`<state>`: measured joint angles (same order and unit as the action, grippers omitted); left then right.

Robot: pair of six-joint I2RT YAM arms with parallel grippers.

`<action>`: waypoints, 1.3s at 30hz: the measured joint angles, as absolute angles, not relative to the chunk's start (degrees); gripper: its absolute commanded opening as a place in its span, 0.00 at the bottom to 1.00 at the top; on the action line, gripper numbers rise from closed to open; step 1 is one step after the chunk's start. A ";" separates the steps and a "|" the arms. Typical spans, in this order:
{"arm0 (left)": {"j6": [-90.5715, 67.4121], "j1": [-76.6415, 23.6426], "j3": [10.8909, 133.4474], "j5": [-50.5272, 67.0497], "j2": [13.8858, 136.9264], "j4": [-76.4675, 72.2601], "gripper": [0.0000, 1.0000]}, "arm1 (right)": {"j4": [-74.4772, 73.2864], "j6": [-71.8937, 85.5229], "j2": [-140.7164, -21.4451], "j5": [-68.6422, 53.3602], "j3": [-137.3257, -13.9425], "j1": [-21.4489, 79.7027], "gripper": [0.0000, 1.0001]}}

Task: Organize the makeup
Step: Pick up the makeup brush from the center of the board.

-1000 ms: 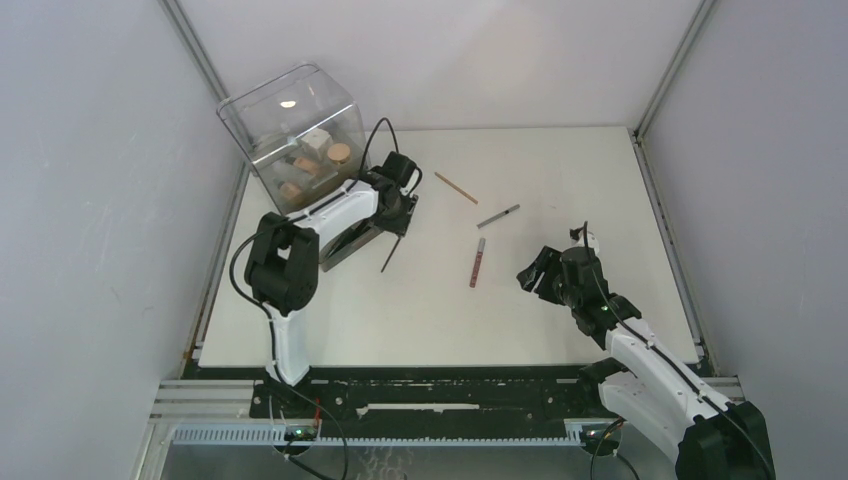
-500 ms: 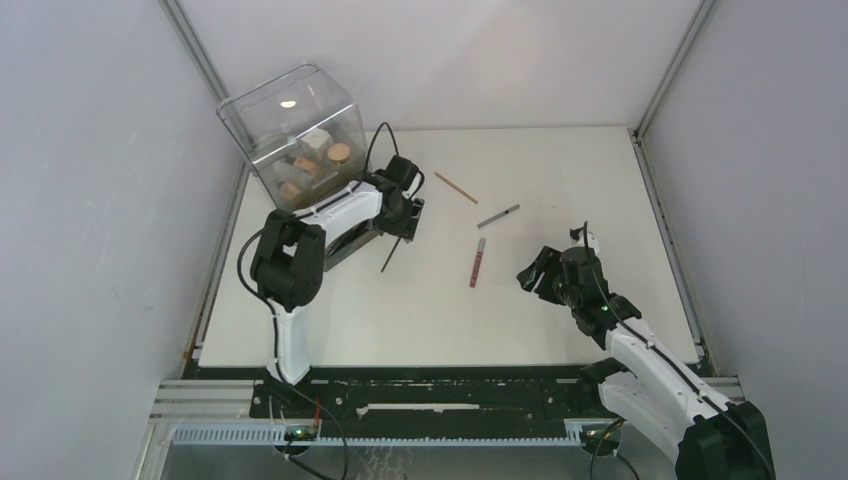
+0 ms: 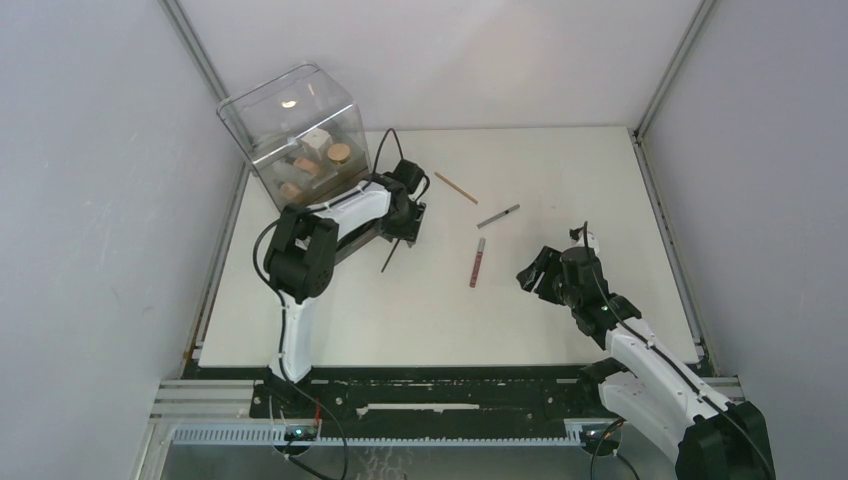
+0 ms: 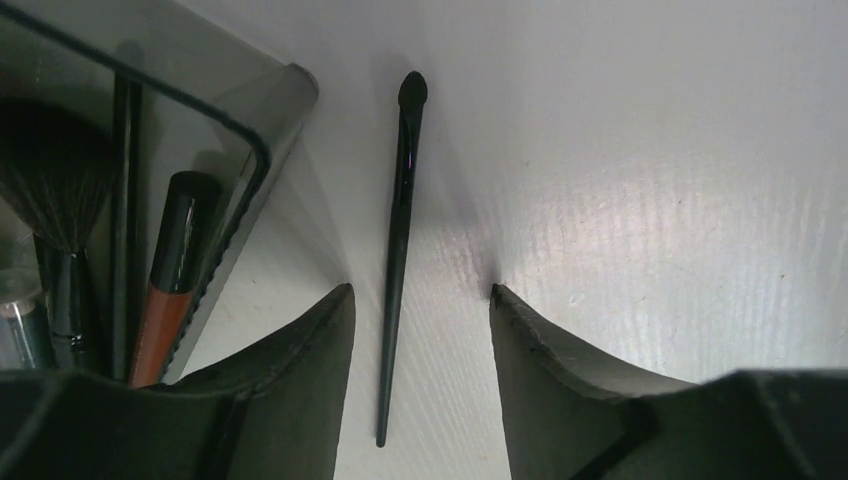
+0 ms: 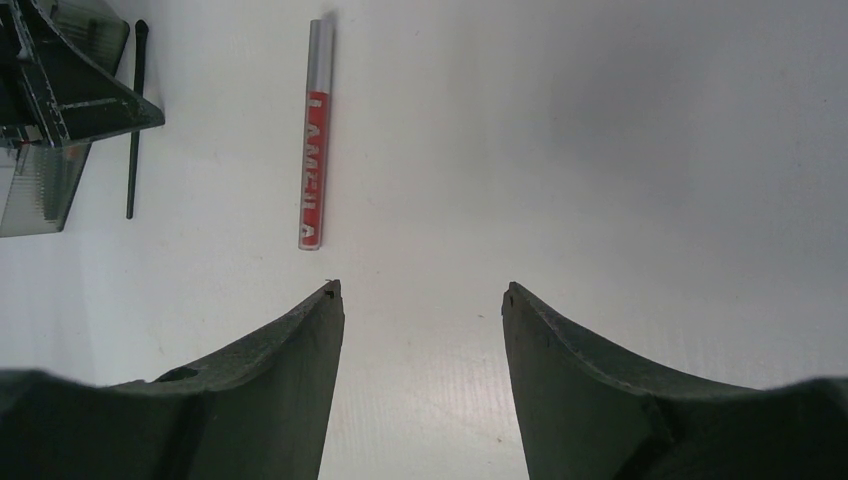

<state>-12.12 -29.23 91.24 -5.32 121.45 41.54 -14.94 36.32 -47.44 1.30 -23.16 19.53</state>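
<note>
A thin black brush (image 4: 398, 250) lies flat on the white table between the fingers of my left gripper (image 4: 420, 290), closer to the left finger and touched by neither. That gripper is open. In the top view the brush (image 3: 392, 255) lies just in front of the left gripper (image 3: 405, 215), beside the pulled-out drawer (image 3: 350, 238). A red lip tube (image 3: 478, 262), a grey pencil (image 3: 498, 216) and a tan stick (image 3: 455, 187) lie mid-table. My right gripper (image 3: 535, 272) hovers open and empty; the lip tube (image 5: 313, 140) lies ahead of it to the left.
The big clear box (image 3: 295, 135) stands at the back left with compacts and white cubes inside. Its drawer (image 4: 262, 160) holds a fluffy brush (image 4: 50, 190), a thin brush and an orange-red tube (image 4: 165, 300). Its corner sits close to the left finger.
The left arm's elbow has swung right and its gripper has moved down toward the table. The black brush still lies on the table. The right arm has not moved.
</note>
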 measured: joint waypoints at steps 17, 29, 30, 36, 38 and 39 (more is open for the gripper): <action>-11.03 -28.69 93.89 -0.21 123.17 42.94 0.00 | -14.50 36.29 -47.94 0.99 -23.16 19.53 0.67; -3.05 -28.75 94.43 -7.55 118.48 46.37 0.00 | -14.48 36.29 -48.10 1.02 -23.16 19.53 0.67; -2.07 -28.75 94.48 -9.08 117.03 46.76 0.00 | -14.48 36.29 -48.14 1.02 -23.16 19.53 0.67; 3.42 -28.73 95.37 -16.53 111.18 47.77 0.00 | -14.48 36.29 -48.14 1.04 -23.16 19.53 0.67; 5.56 -28.60 95.37 -19.20 110.02 47.75 0.00 | -14.48 36.29 -48.14 1.04 -23.16 19.53 0.67; 6.63 -28.58 95.37 -20.58 109.73 47.75 0.00 | -14.50 36.29 -48.14 1.06 -23.16 19.53 0.67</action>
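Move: The makeup brush lies on the board between the left gripper's open fingers, its middle about 1 cm ahead of the hand point, in line sideways and 1 cm below. The open drawer's middle is some 8 cm left and 3 cm ahead. To the right lie the wooden pencil (12 cm right, 12 ahead) and the red lip pen (16 right, 3 back). From the right hand, the brush is about 25 cm left, 7 ahead and 7 below. Shut the left gripper fully on the makeup brush's handle where it lies, easing about 1 cm right as the fingers close. Keep it pinched and lift some 11 cm, swinging about 6 cm left and a little forward towards the open drawer; meanwhile roll the hand's left side up about 15 degrees and tip the fingers forward by as much, with a slight clockwise turn. ##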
